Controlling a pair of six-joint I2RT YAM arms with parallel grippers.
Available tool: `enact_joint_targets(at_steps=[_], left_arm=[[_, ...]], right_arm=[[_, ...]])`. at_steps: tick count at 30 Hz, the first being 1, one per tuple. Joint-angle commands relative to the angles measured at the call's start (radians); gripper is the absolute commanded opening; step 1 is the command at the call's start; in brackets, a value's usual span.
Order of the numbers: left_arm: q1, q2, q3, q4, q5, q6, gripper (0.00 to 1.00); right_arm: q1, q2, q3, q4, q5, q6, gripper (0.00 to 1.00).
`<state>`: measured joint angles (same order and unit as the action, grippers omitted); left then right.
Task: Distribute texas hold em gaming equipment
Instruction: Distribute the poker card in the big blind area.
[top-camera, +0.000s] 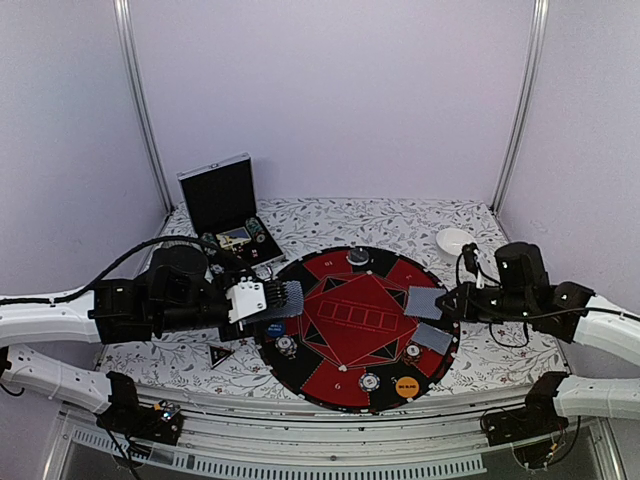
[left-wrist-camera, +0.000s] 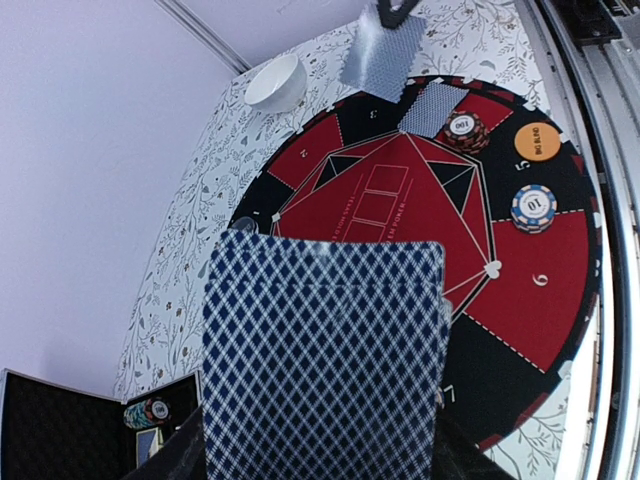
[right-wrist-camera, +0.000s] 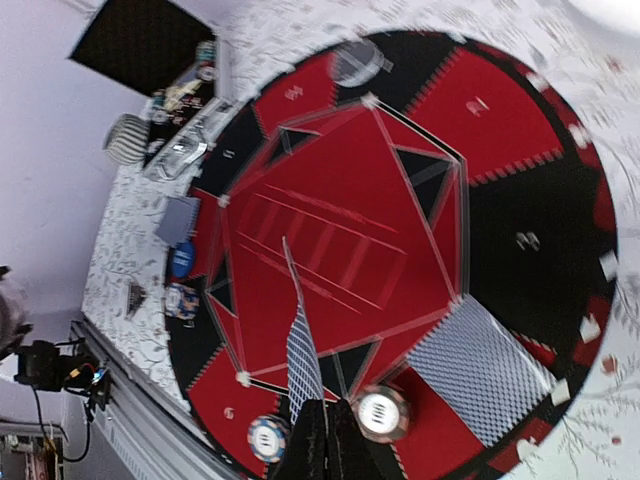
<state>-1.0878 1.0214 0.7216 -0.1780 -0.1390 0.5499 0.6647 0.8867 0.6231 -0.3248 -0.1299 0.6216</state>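
My left gripper (top-camera: 270, 299), part open, holds a deck of grey-blue-backed playing cards (top-camera: 287, 298) at the left rim of the round mat (top-camera: 350, 325); the deck (left-wrist-camera: 325, 360) fills the left wrist view. Over the mat's right side, my right gripper (top-camera: 447, 300) is shut on a single card (top-camera: 423, 300), seen edge-on (right-wrist-camera: 300, 350) in its wrist view. Another card (top-camera: 433, 337) lies flat on the mat below it. Striped chips (top-camera: 285, 345) (top-camera: 369, 381) (top-camera: 412, 351) sit on the mat. With them are a blue button (top-camera: 274, 325) and an orange button (top-camera: 406, 386). A black triangular marker (top-camera: 219, 353) lies on the cloth left of the mat.
An open silver-edged black case (top-camera: 225, 210) stands at the back left with chips inside. A white bowl (top-camera: 455, 240) sits at the back right. One more chip (top-camera: 357, 257) rests at the mat's far edge. The floral tablecloth (top-camera: 330, 220) surrounds the mat.
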Motion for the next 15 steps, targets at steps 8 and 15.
enact_joint_targets(at_steps=[8, 15], left_arm=[[0.014, -0.010, 0.004, 0.014, 0.011, -0.001, 0.56], [0.015, -0.010, 0.004, 0.014, 0.013, -0.001, 0.56]], right_arm=[[-0.154, -0.040, -0.293, 0.172, -0.011, 0.194, 0.02], [-0.170, 0.012, -0.350, 0.239, -0.048, 0.218, 0.03]])
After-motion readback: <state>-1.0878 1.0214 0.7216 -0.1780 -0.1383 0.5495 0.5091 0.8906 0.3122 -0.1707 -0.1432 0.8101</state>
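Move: The right hand already pinches a poker card. The card lying in the big blind area is about 17 cm below, some 2 cm to the right and roughly 1 cm farther out. The red chip stack stands about 4 cm back and 3 cm left of this hand, the big blind disc some 13 cm back and 4 cm left. From the left hand that lying card is about 33 cm to the right, 4 cm farther out and 21 cm below. The right hand, keeping its closed pinch on the poker card, sinks quickly by about 11 cm towards the card lying in the big blind area, going some 5 cm to the right during the first part and then easing almost straight down. Meanwhile the wrist tips the fingers further down and turns clockwise, each by some 15 degrees, bringing the held card in low over the lying one beside the red chip stack, still gripped. ##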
